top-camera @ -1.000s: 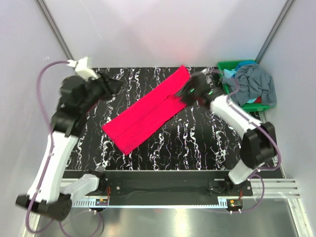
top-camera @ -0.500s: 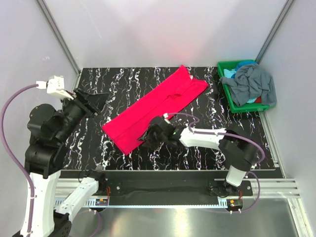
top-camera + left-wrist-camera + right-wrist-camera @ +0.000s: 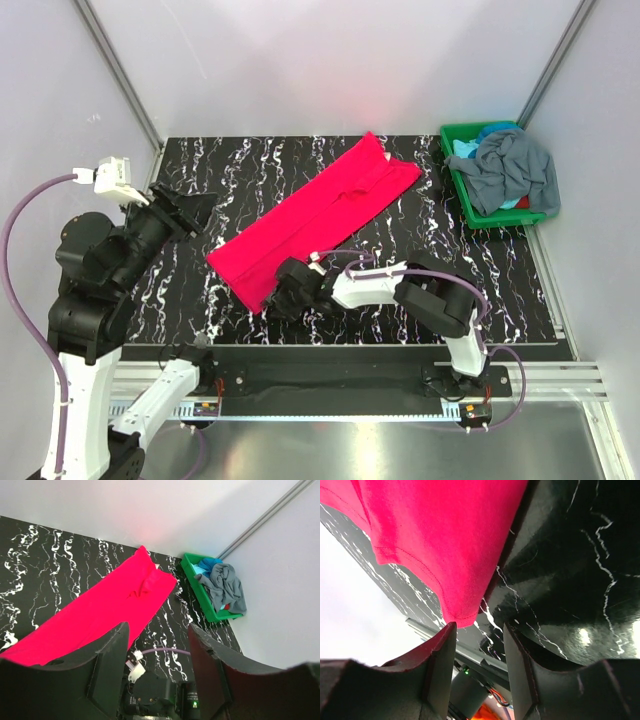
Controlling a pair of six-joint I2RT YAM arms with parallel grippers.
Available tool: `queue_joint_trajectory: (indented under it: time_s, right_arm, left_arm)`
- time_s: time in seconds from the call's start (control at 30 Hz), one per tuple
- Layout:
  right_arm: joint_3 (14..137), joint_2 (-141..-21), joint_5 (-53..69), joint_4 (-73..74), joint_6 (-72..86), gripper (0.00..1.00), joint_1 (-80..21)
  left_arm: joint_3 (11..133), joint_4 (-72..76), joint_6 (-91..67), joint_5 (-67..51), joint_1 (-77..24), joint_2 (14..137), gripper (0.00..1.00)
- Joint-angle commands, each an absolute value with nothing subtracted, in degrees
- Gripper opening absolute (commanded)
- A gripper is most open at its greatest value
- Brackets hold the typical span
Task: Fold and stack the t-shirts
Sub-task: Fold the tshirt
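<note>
The magenta t-shirt lies folded into a long strip, running diagonally from the table's near left to its far right; it also shows in the left wrist view and the right wrist view. The grey-blue t-shirt lies heaped over the green bin, with a bit of teal-blue cloth under it. My right gripper is open and low at the strip's near corner; that corner lies flat on the table just beyond the fingers. My left gripper is open and empty, raised at the left.
The green plastic bin stands at the table's far right corner. Grey walls close the back and both sides. The black marbled table ends in a metal rail near the arm bases.
My right gripper has swept from the strip's far end by the bin to its near left corner. My left arm pulled back to the left and now holds still.
</note>
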State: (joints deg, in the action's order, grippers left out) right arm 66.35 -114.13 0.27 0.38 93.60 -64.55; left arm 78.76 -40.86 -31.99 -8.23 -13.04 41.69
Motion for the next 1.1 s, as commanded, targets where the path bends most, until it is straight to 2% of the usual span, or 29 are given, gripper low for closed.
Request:
queue_joint_trajectory:
  time_s: [0.0,0.3,0.43,0.5,0.53,0.6,0.63,0.7,0.83,1.07]
  right_arm:
    - [68.5,-115.1,-3.1,-1.8,96.9,0.5,-65.7]
    - [70.1,-118.5,-4.0,-1.8,97.1,0.5,-65.9]
    - [71.4,-120.1,-2.0,-1.8,97.5,0.46,-66.1]
    - [70.8,-119.8,-2.1,-1.8,97.5,0.4,-66.4]
    - [70.5,-119.6,-2.3,-1.8,97.5,0.3,-66.5]
    - [68.6,-118.4,-2.6,-1.8,97.4,0.19,-66.5]
    - [67.9,-117.6,-3.1,-1.8,97.4,0.09,-66.5]
    - [65.6,-115.1,-4.2,-1.8,96.1,0.01,-66.4]
    - [61.3,-109.5,-5.3,0.3,89.2,0.0,-66.1]
    - [49.1,-97.5,-6.9,19.9,79.5,0.0,-65.9]
  left_arm:
    - [79.3,-39.8,-30.0,-6.2,-12.7,41.1,0.56]
    - [78.7,-39.9,-30.1,-6.5,-12.8,41.6,0.57]
    - [78.5,-39.9,-30.2,-6.5,-12.7,41.0,0.57]
    - [78.0,-39.9,-29.5,-5.7,-12.8,40.6,0.57]
    - [77.8,-40.0,-29.4,-5.4,-12.7,40.4,0.57]
    - [76.7,-40.0,-29.3,-4.7,-12.7,40.1,0.57]
    - [76.5,-39.8,-29.4,-4.7,-12.7,40.1,0.57]
    - [76.0,-39.5,-30.0,-6.5,-12.8,40.7,0.57]
    - [75.2,-38.8,-29.7,-11.2,-12.7,43.8,0.57]
    - [67.0,-36.8,-28.3,-20.1,-12.7,50.2,0.57]
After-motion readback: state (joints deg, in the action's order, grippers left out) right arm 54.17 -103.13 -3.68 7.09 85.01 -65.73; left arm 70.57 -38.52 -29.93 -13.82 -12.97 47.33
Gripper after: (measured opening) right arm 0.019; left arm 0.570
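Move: The t-shirt's near corner lies just past my half-open right fingers, about 3 cm to the left, level with them front to back and some 2 cm lower. From that hand, the shirt's left corner is roughly 13 cm ahead and 15 cm left, and the table's front edge about 8 cm straight back. From my raised left hand the near corner lies some 8 cm right, 3 cm back and 42 cm below. I ease my right hand a couple of centimetres left over the shirt's near corner, sink about 1 cm and close the fingers to pinch the cloth. Keeping that pinch low, I drag the corner roughly 10 cm right and a little back, tipping the fingers further down. Late on, my left hand, open and empty, comes down about 7 cm, also forward and right, nosing down. ##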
